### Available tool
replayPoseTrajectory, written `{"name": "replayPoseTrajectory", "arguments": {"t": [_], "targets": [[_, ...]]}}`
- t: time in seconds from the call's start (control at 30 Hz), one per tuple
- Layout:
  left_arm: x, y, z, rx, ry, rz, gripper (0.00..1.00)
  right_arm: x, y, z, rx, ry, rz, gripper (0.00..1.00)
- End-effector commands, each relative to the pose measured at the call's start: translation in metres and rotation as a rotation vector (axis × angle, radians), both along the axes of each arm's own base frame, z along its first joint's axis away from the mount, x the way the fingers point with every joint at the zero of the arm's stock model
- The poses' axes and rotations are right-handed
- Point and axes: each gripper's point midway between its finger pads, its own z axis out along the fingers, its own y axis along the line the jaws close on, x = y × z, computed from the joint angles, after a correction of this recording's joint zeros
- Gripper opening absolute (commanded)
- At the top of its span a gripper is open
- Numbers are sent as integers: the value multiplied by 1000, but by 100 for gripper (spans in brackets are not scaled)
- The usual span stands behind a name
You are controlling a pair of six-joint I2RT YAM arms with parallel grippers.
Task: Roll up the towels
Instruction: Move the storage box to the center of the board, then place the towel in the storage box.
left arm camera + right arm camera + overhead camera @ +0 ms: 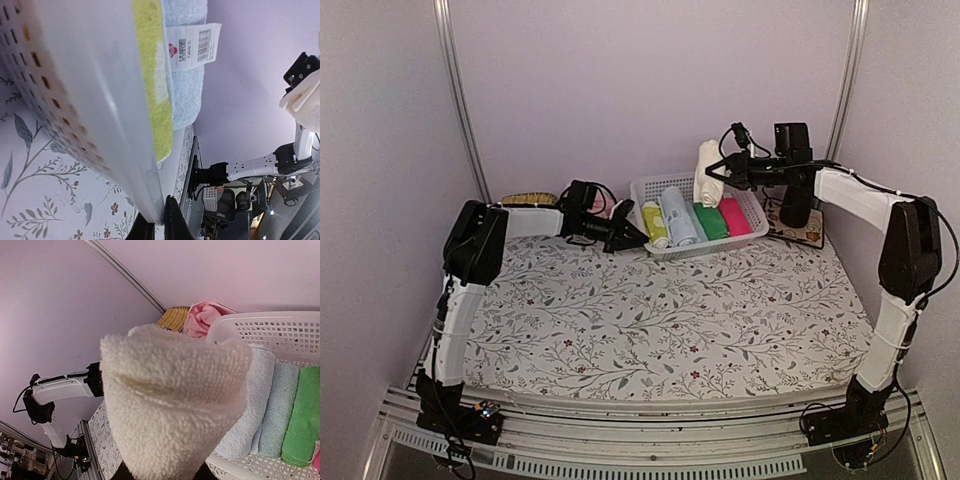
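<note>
My right gripper is shut on a rolled cream towel and holds it upright in the air above the back of the white basket. In the right wrist view the cream towel fills the middle, and only the tips of the right gripper show under it. A pale pink towel lies crumpled behind the left arm; the same pink towel shows beyond the basket. My left gripper pinches the basket's left corner. Close up, the left gripper is shut on the basket rim.
The basket holds a yellow-green roll, a light blue roll, a green roll and a magenta roll. A woven brush-like item lies at the back left. A patterned mat sits right of the basket.
</note>
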Motion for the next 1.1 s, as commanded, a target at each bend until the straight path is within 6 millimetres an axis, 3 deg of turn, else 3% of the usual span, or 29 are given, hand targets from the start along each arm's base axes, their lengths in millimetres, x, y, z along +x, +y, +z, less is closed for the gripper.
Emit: {"name": "replayPoseTrajectory", "arguments": {"t": [0.0, 0.2, 0.33, 0.53, 0.57, 0.7, 1.07], "targets": [[-44, -5, 13, -43, 23, -143, 0, -2, 11, 6, 58, 34, 95, 9], [-70, 6, 16, -71, 65, -247, 0, -4, 17, 1, 79, 94, 153, 9], [-75, 16, 15, -53, 61, -263, 0, -14, 23, -8, 113, 121, 213, 9], [-71, 24, 14, -59, 92, -270, 0, -22, 30, -43, 158, 236, 250, 9], [-68, 25, 16, -63, 89, -271, 7, -21, 31, -49, 161, 244, 256, 9], [-55, 32, 17, -65, 68, -247, 21, -23, 36, -64, 189, 287, 279, 9], [-32, 52, 29, -74, 14, -196, 41, -14, 44, -101, 247, 389, 316, 9]]}}
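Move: The left hand still pinches the near-left corner of the storage box's rim; the box's middle is about 10 cm ahead, 14 cm right and 5 cm below. The yellow towel is 6 cm ahead and 3 cm right, 4 cm down. From the right hand, holding the white towel, the box's middle is roughly 9 cm ahead, 3 cm left and 24 cm down; the green towel 5 cm ahead, 1 cm left, 22 cm down. Left hand drags the storage box back about 7 cm, then opens; right lowers the white towel 9 cm. ##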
